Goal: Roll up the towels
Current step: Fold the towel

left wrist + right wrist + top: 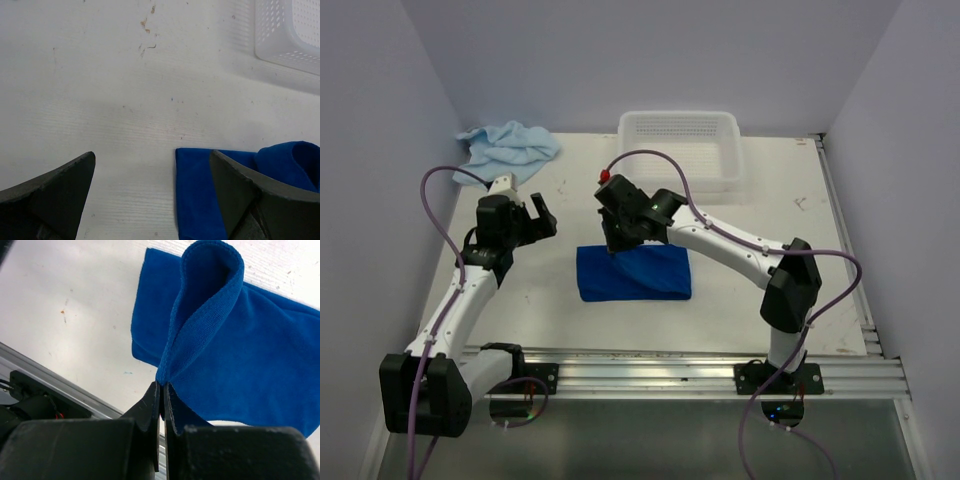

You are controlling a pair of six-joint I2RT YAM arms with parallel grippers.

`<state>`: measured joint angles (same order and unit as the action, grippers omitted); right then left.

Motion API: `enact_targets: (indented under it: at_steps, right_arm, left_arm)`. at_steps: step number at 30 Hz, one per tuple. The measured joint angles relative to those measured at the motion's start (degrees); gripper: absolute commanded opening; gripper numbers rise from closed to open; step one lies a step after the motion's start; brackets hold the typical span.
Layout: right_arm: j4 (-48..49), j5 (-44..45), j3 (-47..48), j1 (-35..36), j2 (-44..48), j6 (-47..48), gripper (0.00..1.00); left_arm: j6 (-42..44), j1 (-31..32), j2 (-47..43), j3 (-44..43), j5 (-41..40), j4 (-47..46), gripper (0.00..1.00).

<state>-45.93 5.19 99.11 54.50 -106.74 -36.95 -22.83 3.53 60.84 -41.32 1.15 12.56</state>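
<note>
A dark royal blue towel (638, 274) lies folded near the middle of the table. My right gripper (614, 246) is shut on a fold of its cloth; in the right wrist view that pinched fold (200, 320) stands up in a loop above my right gripper (163, 385). My left gripper (546, 212) hangs open to the left of this towel, with nothing between the jaws. In the left wrist view the towel's left edge (195, 195) shows between the fingers (235, 195). The pale sky blue towel (508, 148) lies crumpled at the far-left corner.
A white perforated basket (682, 148) stands at the back of the table, also seen in the left wrist view as the basket (285, 35). A metal rail (720, 372) runs along the near edge. White walls close the table on the left, back and right.
</note>
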Motion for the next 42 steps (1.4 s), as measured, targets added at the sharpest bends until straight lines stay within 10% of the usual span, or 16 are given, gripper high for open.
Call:
enact_targets:
  at_steps: [34,38,42]
  right_arm:
    - [9.01,-3.78,0.72,2.93,-6.99,-3.15,0.00]
    - [10.40,-5.79,0.59,2.97,-8.52,-3.61,0.31]
    - [11.72,-7.82,-0.85,3.04,-8.81,-4.31,0.43]
  left_arm:
    - [0.00,0.74,-0.11,0.00,-0.13,0.04,0.99]
    - [-0.04,0.74,-0.68,0.00,-0.33,0.04,1.00]
    - [-0.04,0.74,-1.07,0.00,-1.53,0.11,1.00]
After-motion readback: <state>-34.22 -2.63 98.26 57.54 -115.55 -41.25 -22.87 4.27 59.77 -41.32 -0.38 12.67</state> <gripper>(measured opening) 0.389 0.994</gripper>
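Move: The blue towel's left end, where the right hand is taking the pinched edge, lies about 9 cm to that hand's left, 1 cm ahead and some 14 cm below. The white basket sits roughly 36 cm ahead of the right hand and 19 cm to its right; the light-blue towel is about 38 cm ahead and 31 cm to its left. From the idle left hand, that same towel end is about 5 cm right, 4 cm back and 13 cm down. The blue towel's raised edge, already pinched in the right fingers, is lifted about 2 cm and then carried left and down over the lower layer towards the towel's left end. The hand ends about 7 cm left of its start and 5 cm lower, tilting slightly, and as it goes on sinking the fingers part to a little under half open, letting go of the edge above the table. ##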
